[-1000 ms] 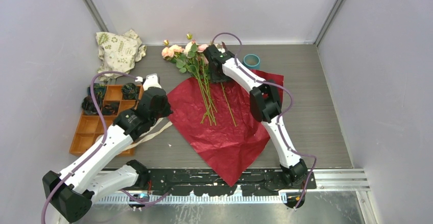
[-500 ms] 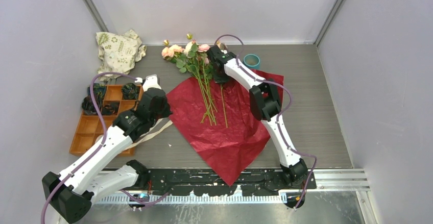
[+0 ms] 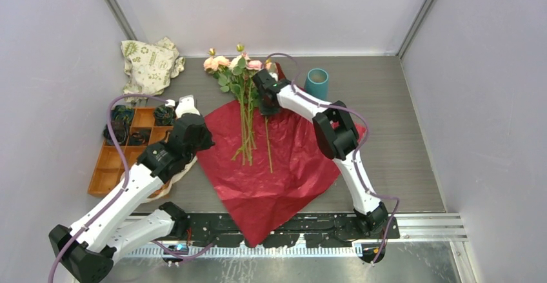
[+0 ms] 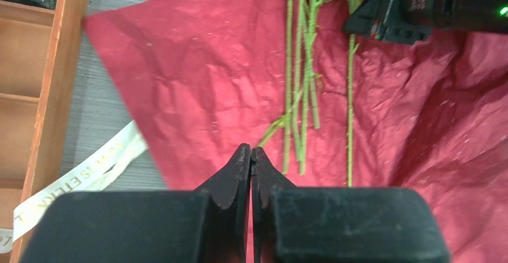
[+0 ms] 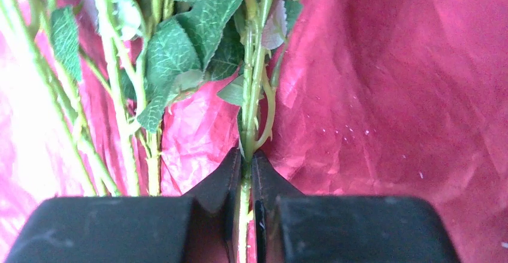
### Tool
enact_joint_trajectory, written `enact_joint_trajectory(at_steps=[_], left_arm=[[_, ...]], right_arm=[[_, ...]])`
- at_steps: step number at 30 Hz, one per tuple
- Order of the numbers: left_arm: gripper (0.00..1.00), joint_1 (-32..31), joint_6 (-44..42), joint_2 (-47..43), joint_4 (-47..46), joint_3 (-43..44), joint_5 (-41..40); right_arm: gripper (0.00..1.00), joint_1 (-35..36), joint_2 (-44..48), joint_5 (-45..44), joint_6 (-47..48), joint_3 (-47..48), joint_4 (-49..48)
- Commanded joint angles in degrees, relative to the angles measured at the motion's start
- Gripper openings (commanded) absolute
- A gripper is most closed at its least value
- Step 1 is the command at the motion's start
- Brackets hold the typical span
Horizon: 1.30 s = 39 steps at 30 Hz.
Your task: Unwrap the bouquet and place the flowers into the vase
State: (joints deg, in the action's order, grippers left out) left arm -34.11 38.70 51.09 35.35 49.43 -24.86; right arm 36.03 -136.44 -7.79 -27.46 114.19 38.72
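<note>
The flowers (image 3: 244, 102) lie with their green stems on the spread dark red wrapping paper (image 3: 271, 167), and their pink and peach heads (image 3: 222, 64) point to the back wall. My right gripper (image 3: 266, 99) (image 5: 246, 155) is shut on one green stem (image 5: 254, 95), just below its leaves. The other stems (image 4: 299, 95) lie loose to its left. The teal vase (image 3: 317, 83) stands upright behind the paper's right part, right of that gripper. Over the paper's left corner my left gripper (image 3: 203, 141) (image 4: 250, 150) is shut with nothing between its fingers. The cream ribbon (image 4: 90, 167) lies beside that corner.
An orange compartment tray (image 3: 113, 164) with dark rosettes (image 3: 116, 128) sits at the left, close under my left arm. A white cloth bag with green print (image 3: 149, 60) lies at the back left. Grey walls close in the table at the back and both sides.
My right gripper has shut on a stem and swung left with it. The paper and the flowers have slid left. The vase now shows in full. My left arm has drawn back slightly left.
</note>
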Motion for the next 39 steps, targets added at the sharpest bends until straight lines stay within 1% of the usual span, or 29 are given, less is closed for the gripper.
enact_joint_trajectory(at_steps=[1, 2, 3, 6, 9, 19, 22, 26, 31, 34, 36, 39], left_arm=[[0.04, 0.3, -0.1, -2.4, 0.7, 0.1, -2.2], [0.04, 0.3, -0.1, -2.7, 0.9, 0.0, -2.5], [0.04, 0.3, -0.2, -2.9, 1.0, -0.1, -2.6], [0.05, 0.3, -0.2, -3.5, 1.3, -0.2, -2.7], [0.05, 0.3, -0.2, -3.6, 1.4, -0.2, -2.5], [0.05, 0.3, 0.4, -3.4, 0.2, -1.0, -0.8], [0.05, 0.3, 0.7, -3.5, 0.2, -1.2, -0.7], [0.04, 0.3, 0.8, -4.2, 0.3, -0.8, -0.8], [0.05, 0.3, 0.9, -5.0, 0.4, -0.4, -0.7], [0.05, 0.3, 0.6, -4.8, 0.1, 0.2, -0.7], [0.05, 0.3, 0.1, -4.3, -0.3, 0.9, -0.4], [0.05, 0.3, -0.4, -3.0, -0.7, 2.0, -0.1]], right_arm=[[0.01, 6.8, -0.7, 6.9, -2.9, -5.1, 1.3], [0.01, 7.4, -0.4, 6.9, -3.3, -5.8, 0.9], [0.01, 8.0, 0.0, 8.8, -3.6, -6.3, 0.7], [0.01, 8.6, 1.5, 8.0, -3.8, -7.0, 1.0], [0.01, 8.7, 4.1, 2.7, -2.8, -7.1, 2.4], [0.01, 8.5, 16.7, -9.1, 2.1, -6.1, 6.3], [0.01, 8.5, 22.0, -10.5, 3.7, -5.9, 6.0], [0.01, 8.5, 29.3, -11.9, 5.6, -7.6, 3.3], [0.01, 8.5, 37.5, -15.6, 9.4, -9.9, -2.3], [0.01, 8.5, 42.2, -21.3, 12.9, -11.9, -8.0], [0.01, 8.5, 46.6, -24.6, 15.6, -16.1, -15.6], [0.01, 8.5, 53.8, -27.3, 20.2, -23.5, -31.2]])
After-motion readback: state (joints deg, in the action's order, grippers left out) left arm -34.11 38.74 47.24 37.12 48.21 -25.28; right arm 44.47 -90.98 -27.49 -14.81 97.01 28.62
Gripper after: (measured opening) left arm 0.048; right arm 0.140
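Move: The flower stem is still pinched in the right hand just over the paper; the vase it is meant for stands about 14 cm to that hand's right, roughly level with it, its middle some 8 cm higher. The other flowers lie about 8 cm left and 4 cm ahead, and the red wrapping paper spreads around a middle some 17 cm back. From the left hand, the vase is about 19 cm ahead, 27 cm right and 9 cm lower. The held flower is first swept low across the paper by the right hand, about 8 cm back and 7 cm left, towards the side where the other stems lie; then it is brought back right and raised steeply, some 30 cm. During the rise the fingers tip up about 40 degrees, bloom end high, keeping their pinch on the stem. ##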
